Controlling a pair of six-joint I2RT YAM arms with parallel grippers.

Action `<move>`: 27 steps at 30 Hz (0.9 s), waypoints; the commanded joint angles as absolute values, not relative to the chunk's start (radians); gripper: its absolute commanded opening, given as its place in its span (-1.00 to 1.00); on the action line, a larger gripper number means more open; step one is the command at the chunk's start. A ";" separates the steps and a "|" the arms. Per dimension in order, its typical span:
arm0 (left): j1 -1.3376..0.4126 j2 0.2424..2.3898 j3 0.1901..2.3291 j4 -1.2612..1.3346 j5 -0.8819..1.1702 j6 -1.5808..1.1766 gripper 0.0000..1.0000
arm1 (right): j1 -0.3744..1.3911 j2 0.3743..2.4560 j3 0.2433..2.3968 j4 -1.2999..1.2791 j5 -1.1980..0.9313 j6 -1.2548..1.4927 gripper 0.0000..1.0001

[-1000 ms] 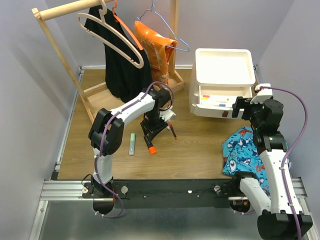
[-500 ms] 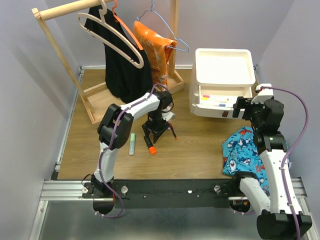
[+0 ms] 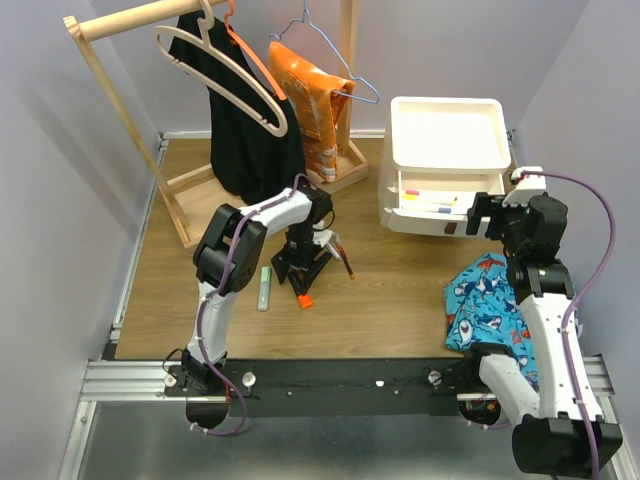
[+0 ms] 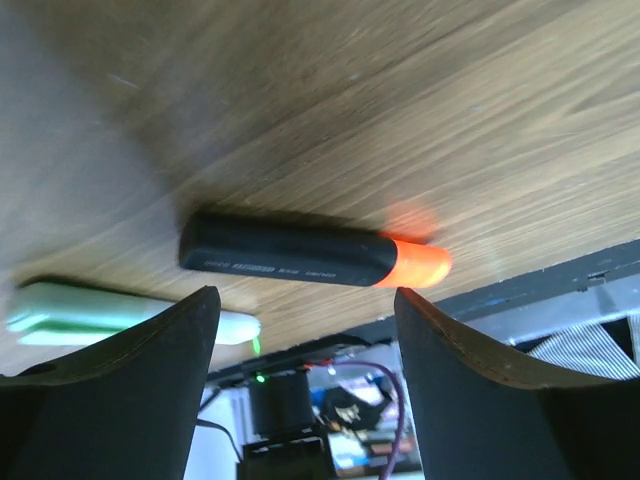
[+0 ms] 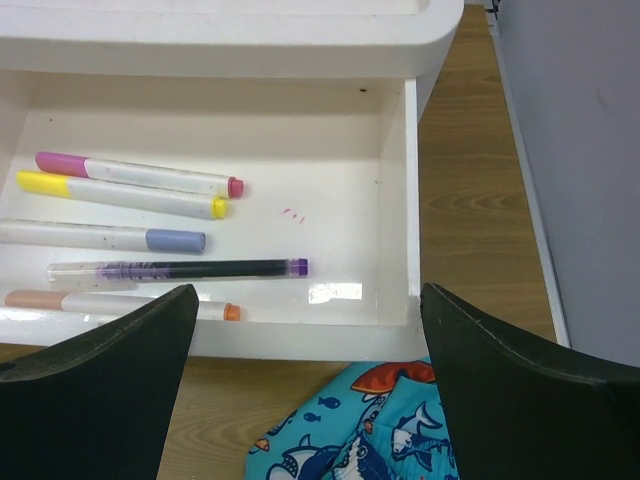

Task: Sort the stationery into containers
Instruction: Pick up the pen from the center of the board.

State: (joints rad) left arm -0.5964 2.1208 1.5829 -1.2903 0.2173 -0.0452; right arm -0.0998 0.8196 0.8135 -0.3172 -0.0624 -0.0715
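Note:
My left gripper (image 3: 301,272) is open and points down over a black highlighter with an orange cap (image 3: 303,296) lying on the wooden table. In the left wrist view that highlighter (image 4: 290,257) lies across the gap just past the gripper (image 4: 302,305), and nothing is gripped. A pale green highlighter (image 3: 265,287) lies to its left and shows in the left wrist view (image 4: 120,313). My right gripper (image 3: 478,214) is open and empty in front of the white drawer unit (image 3: 446,160). Its open drawer (image 5: 395,250) holds several pens (image 5: 140,176).
A blue shark-print cloth (image 3: 488,305) lies under the right arm, just in front of the drawer (image 5: 380,425). A thin dark pen (image 3: 345,262) lies right of the left gripper. A wooden clothes rack (image 3: 120,120) with hung garments stands at the back left.
My left gripper has moved down a little and turned over the orange-capped highlighter. The right arm has not moved.

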 commanded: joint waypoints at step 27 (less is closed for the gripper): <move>-0.703 2.306 1.755 -1.264 0.356 -0.038 -0.10 | -0.114 0.865 0.939 -0.400 -0.084 -0.095 0.98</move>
State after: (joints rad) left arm -0.7071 2.2910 1.7718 -1.3521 0.3344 -0.0669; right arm -0.1062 0.8707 0.9138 -0.3950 -0.0692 -0.0914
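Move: The black pen with the orange end lies just under the left hand's open fingers, its middle about 2 cm below, some 2 cm back and 1 cm to the right. Its orange end points back and a little right. The green highlighter is about 6 cm to the hand's left and 2 cm back; the brown pen is roughly 13 cm right and 5 cm ahead. From the right hand the black pen is about 45 cm left, 11 cm back and 23 cm below. The left hand first eases back about 2 cm and sinks about 1 cm over the black pen, its wrist tilting some 10 degrees before partly easing back. Staying low, it then sweeps about 6 cm to the right, away from the green highlighter, pushing the pen's black end round with a fingertip while the fingers close partway around the body. ##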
